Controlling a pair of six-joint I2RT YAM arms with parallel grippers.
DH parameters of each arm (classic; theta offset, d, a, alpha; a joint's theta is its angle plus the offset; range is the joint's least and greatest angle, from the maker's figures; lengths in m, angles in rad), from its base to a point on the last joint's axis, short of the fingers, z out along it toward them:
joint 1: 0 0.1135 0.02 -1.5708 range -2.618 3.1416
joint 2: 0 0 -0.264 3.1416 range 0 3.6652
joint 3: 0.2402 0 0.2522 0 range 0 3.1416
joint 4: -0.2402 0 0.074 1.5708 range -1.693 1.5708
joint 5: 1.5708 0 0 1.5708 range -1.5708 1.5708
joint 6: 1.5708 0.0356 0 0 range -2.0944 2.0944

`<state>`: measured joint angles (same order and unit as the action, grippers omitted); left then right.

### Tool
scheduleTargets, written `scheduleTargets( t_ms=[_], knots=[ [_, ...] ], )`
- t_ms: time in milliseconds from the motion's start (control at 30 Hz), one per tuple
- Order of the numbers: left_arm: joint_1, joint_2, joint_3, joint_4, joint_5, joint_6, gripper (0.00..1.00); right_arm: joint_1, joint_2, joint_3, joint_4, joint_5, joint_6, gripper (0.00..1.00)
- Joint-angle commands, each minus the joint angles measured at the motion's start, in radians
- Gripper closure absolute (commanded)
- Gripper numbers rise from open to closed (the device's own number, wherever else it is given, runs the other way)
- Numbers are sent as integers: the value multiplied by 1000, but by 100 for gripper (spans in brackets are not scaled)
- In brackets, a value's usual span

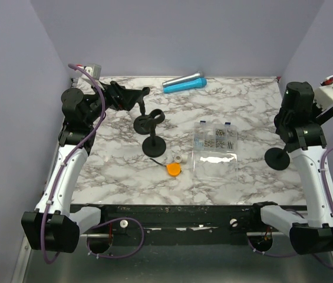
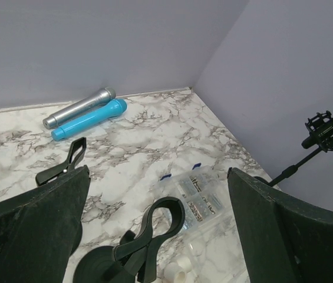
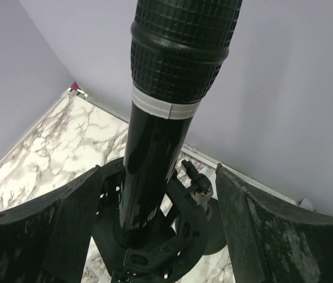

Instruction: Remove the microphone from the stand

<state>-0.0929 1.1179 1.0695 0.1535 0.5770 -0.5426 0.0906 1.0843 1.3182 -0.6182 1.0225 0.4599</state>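
Note:
A black microphone [image 3: 166, 100] stands upright in a black shock-mount cradle [image 3: 154, 236] on a thin stand with a round base [image 1: 278, 158]. My right gripper [image 3: 159, 177] is open, with one finger on each side of the microphone body and a gap on both sides. In the top view the right arm [image 1: 300, 112] hides the microphone. The stand's cradle [image 2: 326, 131] also shows far right in the left wrist view. My left gripper [image 2: 157, 177] is open and empty, high over the table's back left [image 1: 128, 97].
Two more black stands with empty clips stand left of centre. A silver and a blue microphone [image 1: 184, 82] lie at the back wall. A clear parts box [image 1: 215, 141], two white caps [image 1: 181, 158] and an orange disc [image 1: 173, 169] lie mid-table.

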Motion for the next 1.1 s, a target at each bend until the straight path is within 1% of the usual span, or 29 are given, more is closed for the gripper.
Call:
scheduleTargets(
  t_ms=[0,133,233,367,433,467,567,667,800,1067],
  knots=[
    [1,-3,24,-7,-1,9,1,-40,-9,-15,63,-30,18,24],
    [8,0,24,1,12,-10,2,-59,-23,-46,92,-12,18,27],
    [12,3,23,5,14,-17,1,-77,-30,-79,153,-25,-6,28],
    [13,3,23,2,10,-15,2,-85,-16,-77,166,-34,11,29],
    [13,5,23,0,9,-16,1,-86,-15,-83,188,-41,7,34],
    [13,5,24,0,11,-16,1,-86,-13,-84,195,-45,7,39],
    [15,5,24,0,11,-17,1,-85,-7,-83,206,-53,13,47],
    [18,5,23,0,11,-17,2,-85,-13,-91,228,-61,11,49],
    [26,7,23,4,14,-25,1,-86,-28,-93,260,-63,-19,58],
    [41,11,18,21,26,-51,1,-86,-83,-84,344,-69,-122,71]
  ],
)
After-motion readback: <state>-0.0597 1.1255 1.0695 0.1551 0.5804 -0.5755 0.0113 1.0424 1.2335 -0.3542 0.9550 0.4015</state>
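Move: The black microphone stands upright-ish in its holder just past my open right fingertips: its middle is about 3 cm to my right hand's right, some 2 cm ahead and roughly 5 cm above, with its lower body between the finger lines. The holder's ring clasps it about 4 cm right, 3 cm ahead and 4 cm below that hand. From my left hand the microphone lies far off, some 55 cm right, 4 cm back, about level. My right hand slides in around the black microphone's lower body, just above the holder ring, easing some 2 cm to the right and then a little over 1 cm forward while the fingers tip up about 10 degrees. I close the fingers from wide to under half open, pinching the shaft from both sides, and finish by lifting about 1.5 cm. ##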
